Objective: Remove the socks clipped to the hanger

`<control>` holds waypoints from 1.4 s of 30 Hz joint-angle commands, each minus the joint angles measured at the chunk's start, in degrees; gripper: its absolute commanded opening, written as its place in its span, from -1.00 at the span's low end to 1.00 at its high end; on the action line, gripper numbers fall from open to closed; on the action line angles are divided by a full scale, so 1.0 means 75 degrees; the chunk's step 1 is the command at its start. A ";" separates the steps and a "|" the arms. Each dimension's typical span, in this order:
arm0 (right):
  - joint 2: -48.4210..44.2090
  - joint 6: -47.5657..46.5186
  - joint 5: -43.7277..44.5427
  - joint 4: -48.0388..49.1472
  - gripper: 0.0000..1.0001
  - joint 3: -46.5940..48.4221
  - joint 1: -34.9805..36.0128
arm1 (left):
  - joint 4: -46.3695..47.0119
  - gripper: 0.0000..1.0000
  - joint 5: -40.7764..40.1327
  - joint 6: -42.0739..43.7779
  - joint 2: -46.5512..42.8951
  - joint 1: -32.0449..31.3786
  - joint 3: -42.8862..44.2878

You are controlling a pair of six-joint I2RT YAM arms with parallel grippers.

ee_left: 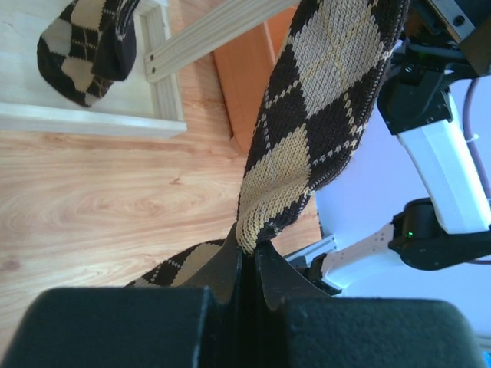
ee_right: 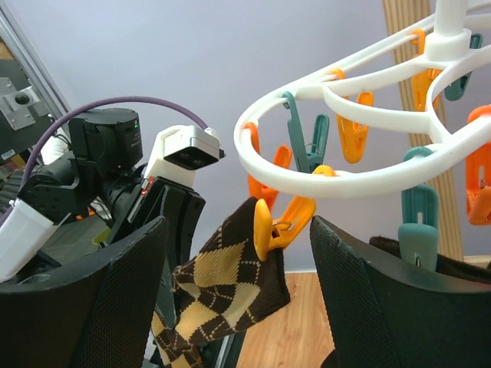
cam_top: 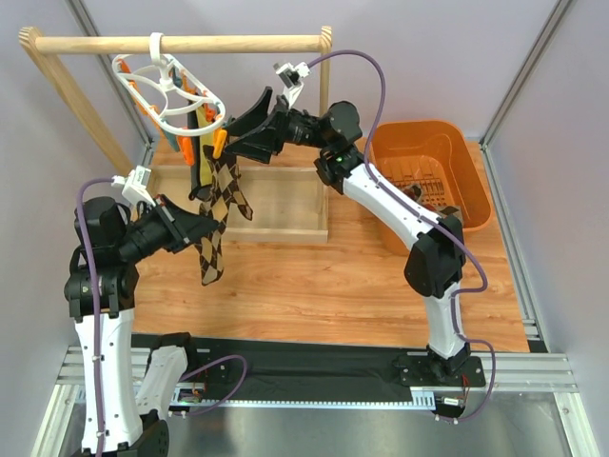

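The white ring hanger (cam_top: pixel 166 90) hangs by its hook from the wooden rail, with orange and teal clips under it. An argyle sock (cam_top: pixel 221 205) hangs from an orange clip (ee_right: pixel 280 226). My left gripper (cam_top: pixel 211 226) is shut on this sock's lower part, and the fabric is pinched between the jaws (ee_left: pixel 249 245). My right gripper (ee_right: pixel 238 230) is open, with one finger on each side of the orange clip and the sock's cuff (ee_right: pixel 230 284). A second argyle sock (ee_left: pixel 88 46) and a black sock (cam_top: pixel 200 162) hang beside it.
The wooden rail frame (cam_top: pixel 181 44) stands at the back left, its flat base tray (cam_top: pixel 281 205) under the socks. An orange basket (cam_top: pixel 476 200) sits at the right, close to the right arm's elbow. A black mat (cam_top: pixel 314 367) lies along the near edge.
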 commanded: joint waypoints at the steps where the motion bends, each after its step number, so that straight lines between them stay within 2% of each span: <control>1: 0.0353 0.0624 -0.0296 0.0364 0.51 0.0629 0.0017 | 0.0462 -1.00 0.0433 -0.0354 -0.0050 0.0060 -0.0015; 11: 0.0634 0.0659 -0.0331 0.0376 0.51 0.1028 0.0216 | 0.0838 -1.00 0.0750 -0.0531 -0.0073 0.0060 -0.0190; 15: 0.0846 0.1091 -0.0378 0.0633 0.49 0.1344 0.0252 | 0.0861 -1.00 0.0774 -0.0530 -0.0073 0.0060 -0.0272; 19: 0.0940 0.1304 -0.0319 0.0891 0.39 0.1439 0.0252 | 0.0885 -1.00 0.0797 -0.0519 -0.0062 0.0071 -0.0272; 24: 0.0952 0.1421 -0.0191 0.0904 0.16 0.1498 0.0264 | 0.0908 -1.00 0.0786 -0.0507 -0.0050 0.0060 -0.0342; 31: 0.0998 0.1480 -0.0073 0.0798 0.05 0.1603 0.0275 | 0.1014 -1.00 0.0797 -0.0542 -0.0062 0.0071 -0.0460; 36: 0.1045 0.1597 0.0079 0.0635 0.11 0.1778 0.0299 | 0.1061 -1.00 0.0774 -0.0542 -0.0085 0.0060 -0.0612; 39: 0.1092 0.1597 0.0150 0.0470 -0.07 0.1872 0.0334 | 0.1061 -1.00 0.0727 -0.0530 -0.0085 0.0060 -0.0624; 40: 0.1104 0.1586 0.0161 0.0423 -0.22 0.1884 0.0334 | 0.1072 -1.00 0.0715 -0.0519 -0.0097 0.0060 -0.0624; 42: 0.1116 0.1585 0.0150 0.0341 -0.39 0.1884 0.0345 | 0.1061 -1.00 0.0669 -0.0495 -0.0085 0.0060 -0.0636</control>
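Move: The yellow-orange clip holding the argyle sock hangs about 3 cm to the left of the right hand, level fore and aft and roughly 1 cm higher, just off the open fingertips. An orange clip hangs 5 cm or so farther left of it, and a teal clip about 5 cm ahead and 2 cm left of it. For the left hand, still pinching the sock lower down, the yellow-orange clip lies some 8 cm ahead, 1 cm to the right and 9 cm above. The yellow-orange clip comes between the right hand's fingers, which travel about 2 cm left, first dipping slightly, then rising to some 2 cm above their start and drifting a little back, while turning slightly counter-clockwise. From wide open they close to about a third, pinching the clip's two legs from both sides. The left hand keeps its shut grip on the sock, nearly still. ##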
